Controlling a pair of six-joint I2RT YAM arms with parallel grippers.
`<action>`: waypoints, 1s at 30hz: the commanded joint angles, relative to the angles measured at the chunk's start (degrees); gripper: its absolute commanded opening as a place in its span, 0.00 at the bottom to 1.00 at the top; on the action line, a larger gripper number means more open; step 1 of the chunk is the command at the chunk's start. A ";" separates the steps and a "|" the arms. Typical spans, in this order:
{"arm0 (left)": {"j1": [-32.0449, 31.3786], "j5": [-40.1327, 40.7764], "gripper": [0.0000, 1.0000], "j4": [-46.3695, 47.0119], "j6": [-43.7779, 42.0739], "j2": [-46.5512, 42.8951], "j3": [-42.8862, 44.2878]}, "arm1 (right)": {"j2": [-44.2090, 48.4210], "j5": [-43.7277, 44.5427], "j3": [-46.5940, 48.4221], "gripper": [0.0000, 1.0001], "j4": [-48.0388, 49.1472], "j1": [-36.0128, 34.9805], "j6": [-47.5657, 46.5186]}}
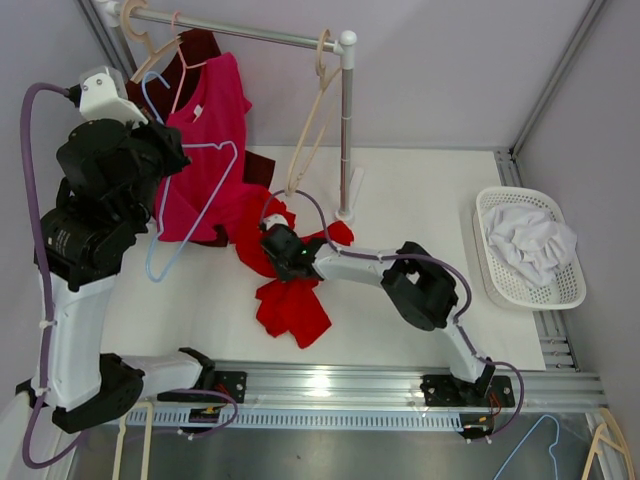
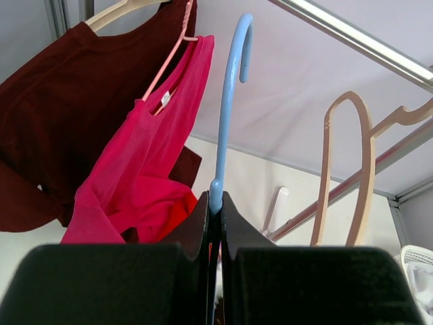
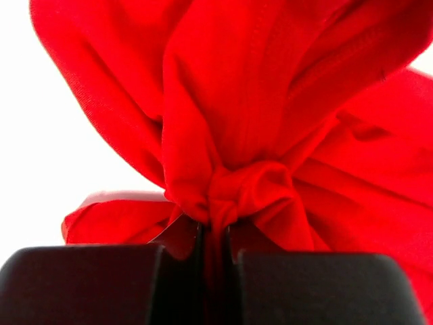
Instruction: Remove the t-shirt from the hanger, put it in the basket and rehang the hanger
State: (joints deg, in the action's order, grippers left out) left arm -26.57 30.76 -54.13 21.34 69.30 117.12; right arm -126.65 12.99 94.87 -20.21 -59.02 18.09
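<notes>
My left gripper [image 2: 215, 200] is shut on the neck of a light blue hanger [image 2: 227, 101], held up in the air in front of the rail's left end. In the top view the left gripper [image 1: 165, 150] is at upper left, and the blue hanger [image 1: 195, 215] looks bare. My right gripper [image 3: 215, 227] is shut on a bunched fold of the red t-shirt [image 3: 257, 101]. In the top view the right gripper [image 1: 283, 246] is low over the table's middle, with the red t-shirt [image 1: 292, 305] spread under and around it.
A pink t-shirt [image 1: 210, 130] on a pink hanger and a dark maroon shirt [image 1: 198, 48] hang on the rail [image 1: 250, 30]. A bare beige hanger [image 1: 315, 110] hangs near the rail's post [image 1: 346, 140]. A white basket [image 1: 500, 275] with white cloth stands at the right.
</notes>
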 commanded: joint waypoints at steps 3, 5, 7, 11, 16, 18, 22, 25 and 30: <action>1.34 -1.23 0.01 4.47 -2.79 1.01 1.36 | 15.35 -3.96 -15.20 0.00 -5.63 -3.55 4.32; 2.04 -2.98 0.01 7.27 -3.59 1.02 -0.39 | 27.25 -1.93 -18.74 0.00 -7.29 -4.43 5.55; 2.66 -5.26 0.01 9.64 -4.99 0.93 -1.45 | 35.38 0.79 -22.26 0.00 -9.05 -4.17 6.34; 3.28 -9.83 0.01 15.78 -9.19 0.67 -4.25 | 52.44 5.98 -20.79 0.00 -16.59 -0.67 6.35; 3.63 -10.20 0.01 20.73 -10.36 0.22 -6.03 | 60.47 13.71 -5.81 0.00 -24.51 10.92 2.40; 3.80 -10.46 0.01 21.17 -10.18 0.84 -5.41 | 60.12 13.03 -0.50 0.00 -26.72 20.38 0.21; 3.80 -10.20 0.01 23.09 -10.79 2.33 -5.93 | 57.06 5.83 12.77 0.00 -27.87 35.33 -1.82; 3.89 -10.29 0.01 25.64 -11.94 3.03 -6.90 | 52.49 3.80 22.53 0.00 -29.80 43.34 -3.49; 4.15 -9.93 0.01 27.67 -13.34 5.14 -6.73 | 46.94 0.74 28.44 0.01 -32.00 54.96 -4.03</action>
State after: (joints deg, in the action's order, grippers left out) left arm -23.07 21.74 -30.89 10.13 73.56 110.56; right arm -76.88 18.17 121.10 -49.58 -9.04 15.77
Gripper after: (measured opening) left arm 0.036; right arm 0.112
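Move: On the table's far right, the white basket waits about 62 cm to the right of the right hand and 7 cm ahead; that hand already grips the red t-shirt down by the table. The rack's pole stands some 16 cm ahead of it and 17 cm to its right. For the left hand, holding the emptied blue hanger, the rail is roughly 18 cm ahead, 4 cm right and 8 cm up; the magenta shirt hangs some 15 cm ahead, 2 cm right and 18 cm below. Whipping the bunched red t-shirt off the table, the right hand first pulls about 10 cm back while going right, then climbs nearly 50 cm and sweeps about 44 cm right towards the basket, coming forward again, fingers tipping up and swinging clockwise, grip kept. The left hand eases the blue hanger some 6 cm forward, slightly up and right, towards the rail. ##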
